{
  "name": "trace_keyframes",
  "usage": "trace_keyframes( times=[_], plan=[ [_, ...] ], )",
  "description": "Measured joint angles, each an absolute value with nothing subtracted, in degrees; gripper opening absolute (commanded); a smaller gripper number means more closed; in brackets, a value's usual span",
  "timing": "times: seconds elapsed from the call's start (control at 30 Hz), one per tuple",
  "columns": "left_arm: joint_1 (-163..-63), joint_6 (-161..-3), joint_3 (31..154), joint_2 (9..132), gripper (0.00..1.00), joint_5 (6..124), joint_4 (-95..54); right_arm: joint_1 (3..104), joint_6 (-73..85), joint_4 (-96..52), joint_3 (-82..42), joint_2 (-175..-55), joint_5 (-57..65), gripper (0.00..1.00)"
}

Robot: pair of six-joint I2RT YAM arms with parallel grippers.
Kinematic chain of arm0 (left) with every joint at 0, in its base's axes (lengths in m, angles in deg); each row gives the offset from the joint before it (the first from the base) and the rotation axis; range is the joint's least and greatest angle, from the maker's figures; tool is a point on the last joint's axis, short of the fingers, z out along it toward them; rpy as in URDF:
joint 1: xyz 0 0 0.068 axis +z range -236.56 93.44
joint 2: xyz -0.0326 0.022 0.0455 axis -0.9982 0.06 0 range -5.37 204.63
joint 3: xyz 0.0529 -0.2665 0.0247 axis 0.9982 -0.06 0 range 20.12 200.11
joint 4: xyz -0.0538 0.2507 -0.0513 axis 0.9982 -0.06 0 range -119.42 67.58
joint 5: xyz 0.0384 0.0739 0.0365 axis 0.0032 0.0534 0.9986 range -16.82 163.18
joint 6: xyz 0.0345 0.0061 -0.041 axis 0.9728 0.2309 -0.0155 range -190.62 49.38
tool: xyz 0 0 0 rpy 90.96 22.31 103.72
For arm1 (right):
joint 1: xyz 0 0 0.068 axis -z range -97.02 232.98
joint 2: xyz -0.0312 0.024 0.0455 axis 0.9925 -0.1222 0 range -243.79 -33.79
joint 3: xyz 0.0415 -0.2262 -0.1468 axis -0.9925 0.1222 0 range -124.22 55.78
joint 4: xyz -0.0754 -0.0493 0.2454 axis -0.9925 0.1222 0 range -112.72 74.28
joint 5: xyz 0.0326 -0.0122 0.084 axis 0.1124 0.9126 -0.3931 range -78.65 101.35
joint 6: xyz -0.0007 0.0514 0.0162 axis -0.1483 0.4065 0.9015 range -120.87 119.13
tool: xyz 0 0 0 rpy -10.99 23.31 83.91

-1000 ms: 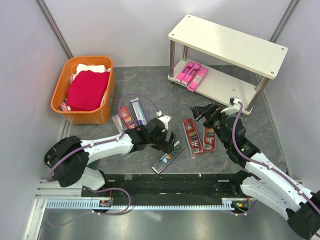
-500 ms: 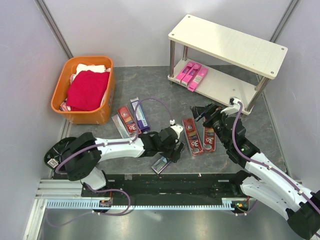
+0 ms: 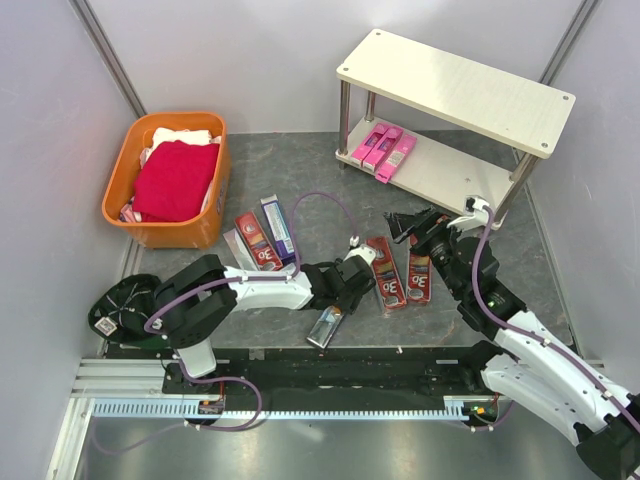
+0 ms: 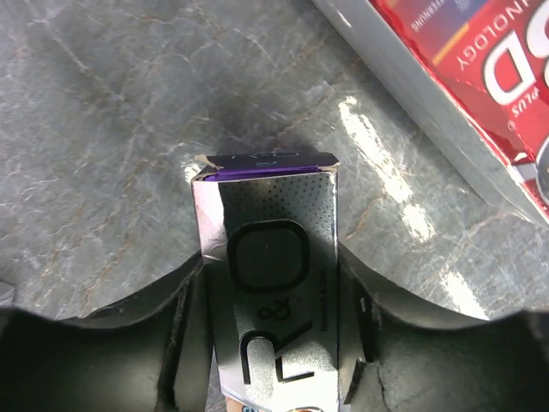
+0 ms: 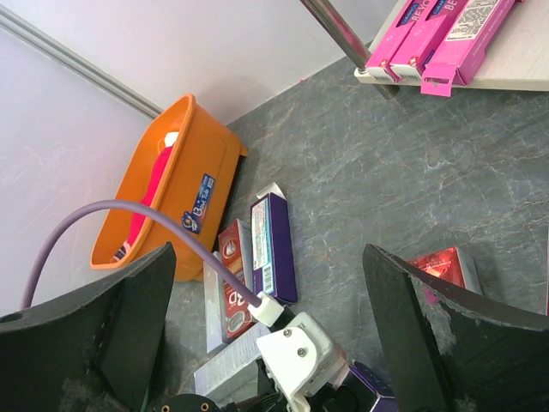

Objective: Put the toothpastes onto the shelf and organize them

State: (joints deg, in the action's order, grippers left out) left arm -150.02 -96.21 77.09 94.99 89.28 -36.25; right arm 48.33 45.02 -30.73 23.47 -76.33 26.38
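Observation:
A silver-grey toothpaste carton (image 4: 273, 249) lies on the grey floor between my left gripper's fingers (image 4: 185, 296), which press on both its long sides. In the top view that carton (image 3: 324, 327) sticks out below my left gripper (image 3: 350, 292). Two dark red toothpastes (image 3: 386, 272) (image 3: 418, 277) lie just right of it. My right gripper (image 3: 410, 225) hovers open above them, holding nothing. Another dark red (image 3: 254, 240), a purple (image 3: 278, 224) and a silver carton (image 3: 234, 250) lie near the basket. Three pink toothpastes (image 3: 380, 150) rest on the shelf's (image 3: 460, 90) lower board.
An orange basket (image 3: 205, 222) with red and white cloths stands at the back left. Grey walls close in both sides. The left arm's purple cable (image 5: 129, 219) arcs over the floor in the right wrist view, with the left wrist's white block (image 5: 309, 356) below it.
My left gripper has come down onto the silver-grey carton and closed from wide open onto its sides. The carton shifted slightly. The right gripper barely moved.

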Motion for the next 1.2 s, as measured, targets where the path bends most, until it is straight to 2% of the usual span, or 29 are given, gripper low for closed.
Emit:
trace_keyframes(
  times=[0.23,0.53,0.73,0.87,1.03,1.1,1.2],
  plan=[
    [-147.27,-97.34,77.17,92.65,0.45,88.89,-37.03,48.33,44.34,-30.38,23.47,-76.59,24.50,0.98],
    [-130.02,-102.94,76.98,81.19,0.46,77.04,-28.99,47.37,45.41,-32.70,24.30,-80.07,17.40,0.98],
    [-125.32,-108.29,79.64,80.32,0.46,70.90,-25.03,40.46,46.26,-35.14,25.28,-84.68,16.72,0.97],
    [-124.95,-109.47,84.56,81.11,0.46,68.45,-24.18,34.86,46.99,-37.00,25.30,-89.27,16.80,0.89],
    [-124.93,-109.84,88.19,81.39,0.46,66.90,-22.72,31.98,48.14,-39.03,25.28,-95.26,17.64,0.67],
    [-124.93,-109.82,88.28,81.50,0.46,66.85,-22.61,31.61,49.00,-39.76,25.28,-96.27,17.94,0.65],
    [-124.88,-109.93,88.28,81.94,0.46,66.83,-22.65,31.30,49.56,-39.89,25.28,-96.16,19.23,0.68]
  ],
)
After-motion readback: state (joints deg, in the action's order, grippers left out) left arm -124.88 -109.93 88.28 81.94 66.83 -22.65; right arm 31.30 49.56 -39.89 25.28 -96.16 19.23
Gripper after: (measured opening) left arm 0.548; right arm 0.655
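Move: The left hand already grips the silver toothpaste on the floor near its far end, the box's middle about 3 cm back and 2 to the left. The open right gripper waits roughly 8 cm ahead, 13 right and 25 above the left hand. From the right gripper, the silver toothpaste is some 11 cm back, 15 left and 25 below; almost under that gripper lie the red boxes, left one 3 cm left, right one 5 right, both level with it fore and aft. Up some 22 cm and forward about 15, the left hand carries the silver toothpaste off the floor, still gripped, its fingers swinging from pointing down to nearly level towards the right. The right hand comes to meet the box's near end, going left about 13 cm, down and slightly back, turning counter-clockwise and tipping down a little, its wide-open fingers starting to close around that end late on. ##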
